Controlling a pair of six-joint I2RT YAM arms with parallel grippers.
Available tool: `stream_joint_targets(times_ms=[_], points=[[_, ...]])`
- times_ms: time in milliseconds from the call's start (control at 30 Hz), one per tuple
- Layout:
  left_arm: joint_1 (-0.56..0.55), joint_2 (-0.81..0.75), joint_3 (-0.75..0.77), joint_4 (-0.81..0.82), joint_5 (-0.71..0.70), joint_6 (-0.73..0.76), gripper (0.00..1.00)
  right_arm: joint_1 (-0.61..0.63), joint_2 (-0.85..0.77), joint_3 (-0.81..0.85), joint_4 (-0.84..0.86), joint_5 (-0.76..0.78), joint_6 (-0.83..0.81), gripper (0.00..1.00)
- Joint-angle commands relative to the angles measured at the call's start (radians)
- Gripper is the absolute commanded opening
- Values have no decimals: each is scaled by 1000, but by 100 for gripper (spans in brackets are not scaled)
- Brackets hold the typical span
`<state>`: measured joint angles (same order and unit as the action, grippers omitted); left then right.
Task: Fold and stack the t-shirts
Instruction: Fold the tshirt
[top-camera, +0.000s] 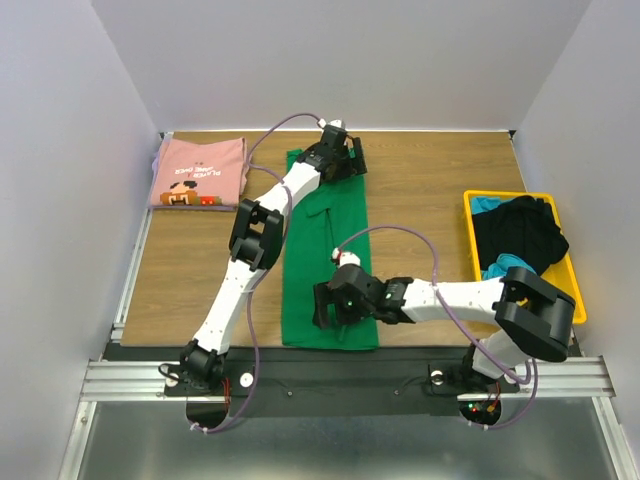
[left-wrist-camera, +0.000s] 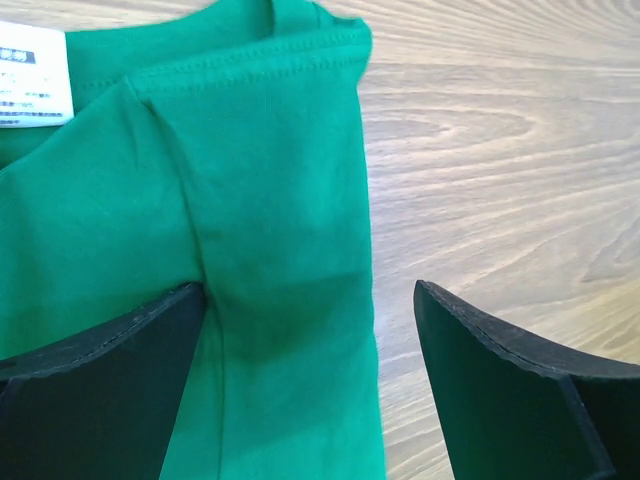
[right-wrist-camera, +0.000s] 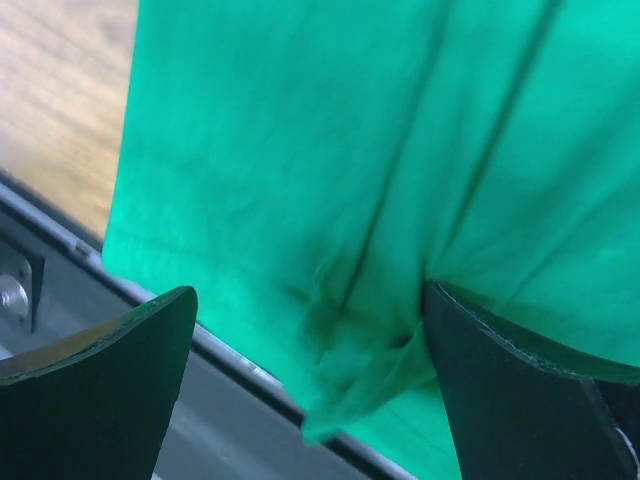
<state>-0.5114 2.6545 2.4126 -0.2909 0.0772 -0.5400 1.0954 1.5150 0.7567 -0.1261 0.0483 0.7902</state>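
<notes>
The bright green t-shirt (top-camera: 325, 255) lies folded lengthwise into a long strip down the middle of the table. Its white neck label (left-wrist-camera: 30, 85) shows at the far end. My left gripper (top-camera: 345, 157) hovers open over that far end; in the left wrist view the left gripper (left-wrist-camera: 310, 330) straddles the strip's right edge, one finger over cloth and one over bare wood. My right gripper (top-camera: 330, 305) is open over the near hem. In the right wrist view the right gripper (right-wrist-camera: 310, 340) has a small bunched fold of green cloth (right-wrist-camera: 350, 380) between its jaws. The pink t-shirt (top-camera: 198, 172) lies folded at the far left.
A yellow tray (top-camera: 575, 285) at the right holds dark and blue clothes. The green hem lies right at the table's near edge, beside the black and metal rail (right-wrist-camera: 60, 270). Grey walls close in the table on three sides.
</notes>
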Motion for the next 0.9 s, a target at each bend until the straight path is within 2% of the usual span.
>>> stream_joint_targets(times_ms=[0, 133, 267, 433, 533, 667, 767, 800, 867], points=[[7, -27, -26, 27, -62, -46, 99, 57, 31, 29, -119, -79, 12, 100], [10, -27, 5, 27, -70, -81, 99, 64, -13, 47, -119, -67, 4, 100], [11, -54, 9, 21, -160, -113, 99, 90, -91, 67, -119, -79, -29, 100], [11, -125, 3, 27, -169, -115, 99, 142, -173, 67, -74, -209, -86, 100], [11, -177, -15, 29, -145, -103, 99, 159, -210, 56, -58, -234, -83, 100], [8, -275, -90, 26, -97, -66, 99, 159, -301, 21, -72, -122, -37, 100], [5, -387, -173, 1, -102, -31, 99, 161, -377, -5, -145, 37, 58, 100], [2, -451, -199, -4, -105, -20, 99, 158, -409, -11, -202, 129, 76, 100], [-2, -564, -289, -30, -126, 0, 99, 156, -426, -19, -236, 190, 105, 100]])
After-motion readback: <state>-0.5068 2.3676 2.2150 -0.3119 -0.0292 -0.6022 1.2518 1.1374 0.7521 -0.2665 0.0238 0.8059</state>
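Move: Stretched back between the hands, the green t-shirt lies folded into a long strip; its middle is about 26 cm back and 7 cm left of the left hand, and some 3 cm lower. From the right hand it is roughly 19 cm ahead, 1 cm left and 3 cm lower. The pink t-shirt stack is about 49 cm left and 2 cm back of the left hand; the yellow bin is around 58 cm right and 17 cm ahead of the right hand. Swivelling some 10 degrees counter-clockwise on the strip's far end, the left hand creeps forward-left, then lifts clear about 9 cm, easing back and left. The right draws back about 8 cm towards the near hem, turning counter-clockwise, and rises off the cloth as it goes, then climbs on, coming slightly forward and turning part-way back. Both grippers stay wide open. ##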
